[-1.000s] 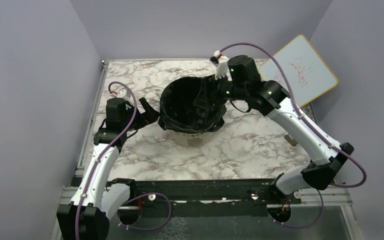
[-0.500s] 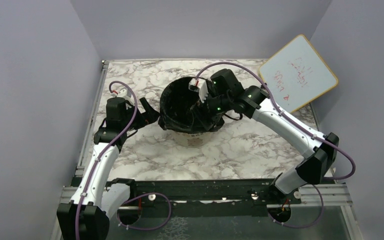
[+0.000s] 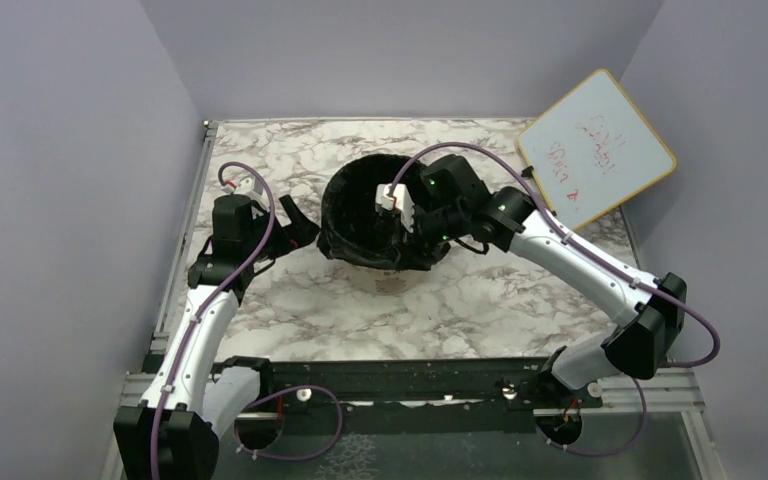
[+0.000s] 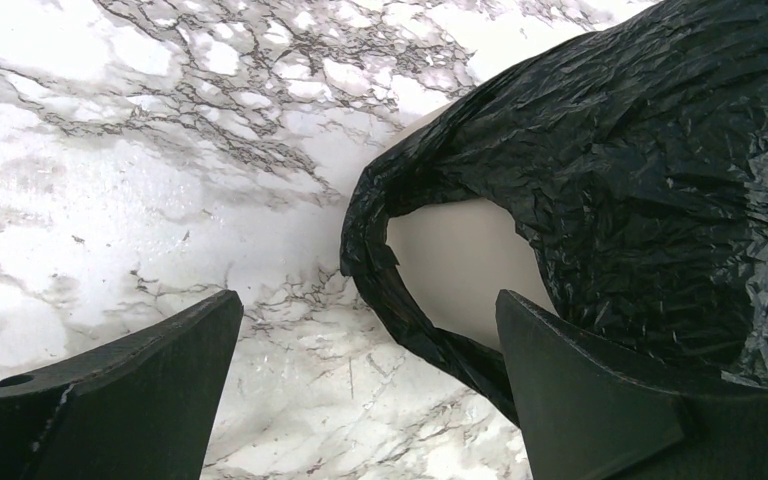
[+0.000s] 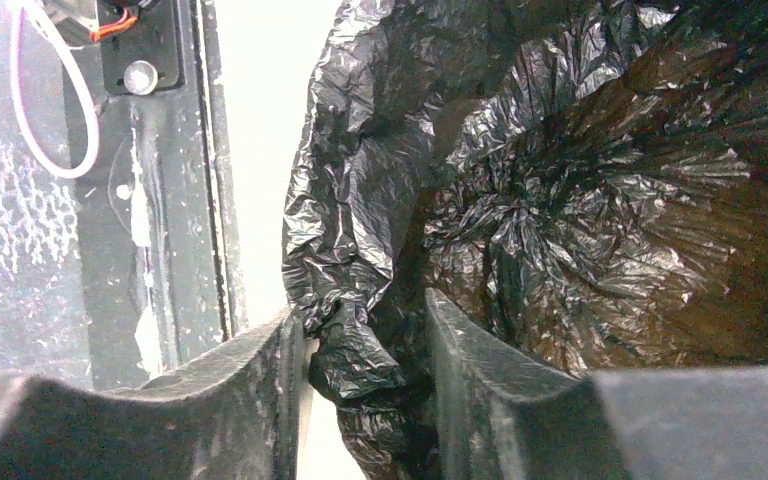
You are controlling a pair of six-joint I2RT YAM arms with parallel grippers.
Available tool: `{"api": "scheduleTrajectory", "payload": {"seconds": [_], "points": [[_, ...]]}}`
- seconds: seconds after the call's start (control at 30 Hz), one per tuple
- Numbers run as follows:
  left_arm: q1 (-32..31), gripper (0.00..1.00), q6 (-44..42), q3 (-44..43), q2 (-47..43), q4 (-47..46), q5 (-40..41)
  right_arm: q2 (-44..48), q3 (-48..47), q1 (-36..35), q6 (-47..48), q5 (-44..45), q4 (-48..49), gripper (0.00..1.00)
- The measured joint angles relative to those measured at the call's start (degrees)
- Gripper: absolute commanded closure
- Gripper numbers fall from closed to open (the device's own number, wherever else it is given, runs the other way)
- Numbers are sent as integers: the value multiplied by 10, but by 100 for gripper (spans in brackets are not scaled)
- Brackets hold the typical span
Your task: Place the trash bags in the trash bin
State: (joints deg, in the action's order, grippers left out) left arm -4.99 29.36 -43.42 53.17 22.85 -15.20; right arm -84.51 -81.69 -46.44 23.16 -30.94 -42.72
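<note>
The beige trash bin (image 3: 391, 279) stands mid-table, lined and draped with the glossy black trash bag (image 3: 360, 205). My right gripper (image 3: 410, 232) reaches down at the bin's right near rim. In the right wrist view the gripper (image 5: 360, 310) is closing on a crumpled fold of the bag (image 5: 560, 200). My left gripper (image 3: 302, 225) is open beside the bin's left side. In the left wrist view the gripper (image 4: 368, 300) has the bag's loop handle (image 4: 400, 310) lying between its fingers without touching them, with the bin wall (image 4: 460, 260) showing through the loop.
A white board with a yellow frame (image 3: 600, 145) leans at the back right. The marble table (image 3: 290, 150) has walls on three sides. A black rail (image 3: 390, 375) runs along the near edge.
My right gripper has come down and toward the near edge, from above the bin's far right rim into the bin's right side, bringing the raised bag fold down. The left arm has not moved.
</note>
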Motion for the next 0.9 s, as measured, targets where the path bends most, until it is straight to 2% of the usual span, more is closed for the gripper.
{"api": "scheduleTrajectory", "payload": {"seconds": [0.1, 0.2, 0.27, 0.47, 0.9], "points": [[0, 1, 0, 0, 0, 0, 0, 0, 0, 0, 29, -1, -3, 71], [0, 1, -1, 0, 0, 0, 0, -1, -10, 0, 57, -3, -12, 87], [0, 1, -1, 0, 0, 0, -1, -5, -24, -1, 75, -2, -25, 92], [0, 1, -2, 0, 0, 0, -2, -16, -50, 0, 114, 0, -59, 99], [0, 1, -7, -1, 2, 1, -2, -30, -104, -1, 273, -37, -200, 100]]}}
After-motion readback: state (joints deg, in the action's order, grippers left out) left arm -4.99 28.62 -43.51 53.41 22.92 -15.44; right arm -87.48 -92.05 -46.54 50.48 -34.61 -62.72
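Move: The near edge of the trash bag, folded over the trash bin's rim, already lies between the right hand's half-open fingers, about level with the hand sideways and forward and some 2 cm below it. The bin's middle is about 11 cm farther ahead, 3 cm to the left and 13 cm below. The left gripper stands about 20 cm left of the right hand and 7 cm farther out. From the left hand, that bag edge is roughly 19 cm right and 7 cm back, slightly higher. The bag's near edge is pinched as the right fingers close almost shut on it, the hand rising about 1 cm. Keeping hold, the right hand then draws the edge back and to the right, some 3 cm in all, while turning about 20 degrees counter-clockwise so that the fingers swing towards the robot's side. ##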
